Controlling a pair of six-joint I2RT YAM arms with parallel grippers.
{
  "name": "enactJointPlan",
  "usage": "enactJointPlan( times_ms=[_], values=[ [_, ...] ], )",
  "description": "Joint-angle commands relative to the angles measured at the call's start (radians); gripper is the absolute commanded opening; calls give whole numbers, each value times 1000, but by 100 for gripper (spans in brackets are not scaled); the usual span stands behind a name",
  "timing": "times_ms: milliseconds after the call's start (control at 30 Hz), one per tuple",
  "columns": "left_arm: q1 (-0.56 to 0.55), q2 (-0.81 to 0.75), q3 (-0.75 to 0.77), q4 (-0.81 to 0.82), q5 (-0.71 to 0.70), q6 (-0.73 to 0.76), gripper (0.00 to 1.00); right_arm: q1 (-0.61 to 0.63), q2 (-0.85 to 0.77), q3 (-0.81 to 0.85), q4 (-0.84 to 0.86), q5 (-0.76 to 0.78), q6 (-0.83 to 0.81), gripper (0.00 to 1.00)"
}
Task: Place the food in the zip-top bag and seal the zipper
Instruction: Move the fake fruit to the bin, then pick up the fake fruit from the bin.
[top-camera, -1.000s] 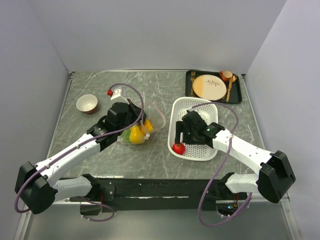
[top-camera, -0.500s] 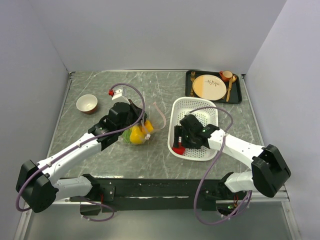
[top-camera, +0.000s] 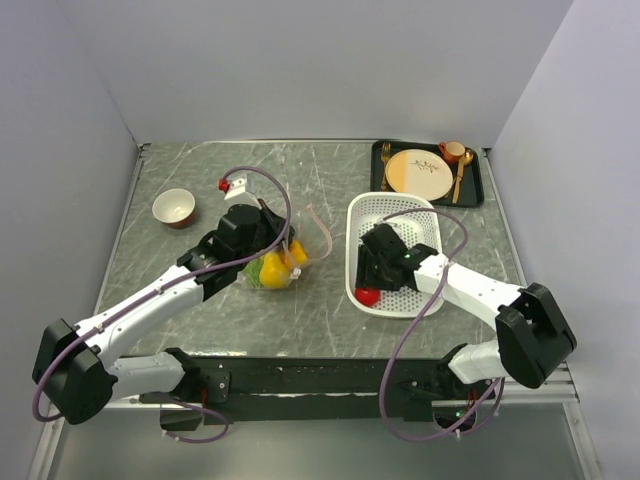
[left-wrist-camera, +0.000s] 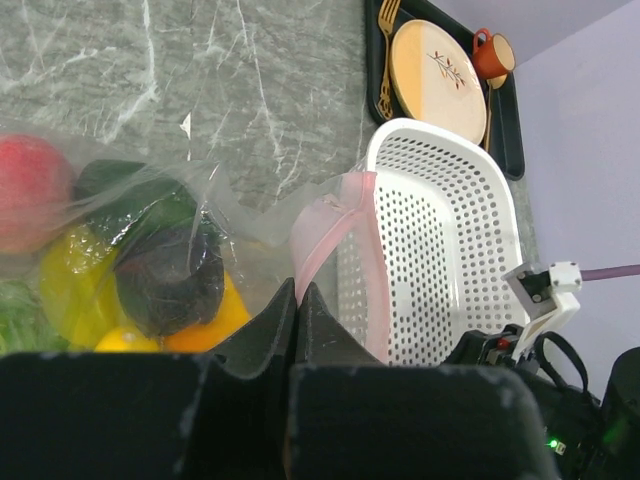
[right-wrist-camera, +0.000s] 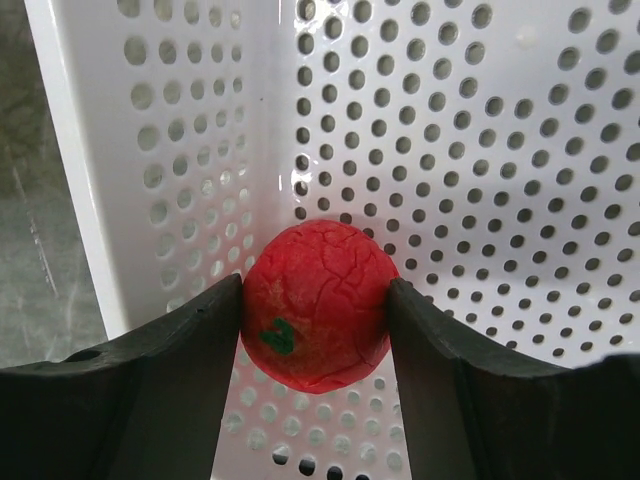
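The clear zip-top bag (top-camera: 277, 262) lies left of centre on the table. It holds food: a pink peach (left-wrist-camera: 30, 190), a dark avocado (left-wrist-camera: 170, 275), a yellow lemon (left-wrist-camera: 70, 285) and an orange mango (left-wrist-camera: 215, 315). My left gripper (left-wrist-camera: 298, 290) is shut on the bag's mouth edge, and the pale pink zipper (left-wrist-camera: 320, 215) arches up from its tips. In the near left corner of the white basket (top-camera: 400, 215) sits a red tomato (right-wrist-camera: 320, 320). My right gripper (right-wrist-camera: 315, 290) is closed on the tomato (top-camera: 367, 296), both fingers pressed to its sides.
A black tray (top-camera: 478, 190) at the back right carries a cream plate (top-camera: 418, 173), an orange cup (top-camera: 452, 151) and gold cutlery. A small bowl (top-camera: 174, 207) stands at the back left. The basket wall (right-wrist-camera: 450, 150) rises close to the left of the tomato.
My right gripper has dropped over the tomato in the basket corner and narrowed until its fingers touch it. The left arm and the bag have stayed put.
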Motion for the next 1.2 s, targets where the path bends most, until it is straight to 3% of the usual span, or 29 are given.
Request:
enactJointPlan(
  times_ms=[0,267,533,867,1167],
  values=[
    [3,5,25,38,0,10,2,-34,-46,36,10,69,-31,56],
    [5,8,21,50,14,6,2,-62,-61,79,19,197,-40,56],
    [5,-4,14,43,9,6,2,-113,81,119,46,236,-62,62],
    [12,-9,10,43,11,12,2,-129,95,141,62,213,-83,87],
    [18,-2,21,38,25,22,2,-136,23,122,6,201,-64,90]
  ],
)
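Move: The right hand already grips the tomato in the bin's near left corner; the clear floor spot it is taken to lies about 6 cm ahead and 5 cm to the right, about level with the hand. The bag's mouth is some 16 cm ahead, 13 cm left and 8 cm higher. From the left hand, the tomato sits roughly 16 cm back, 21 cm right and 15 cm below. The right hand lifts the tomato slightly, carries it about 8 cm forward-right, lowers it and opens. ##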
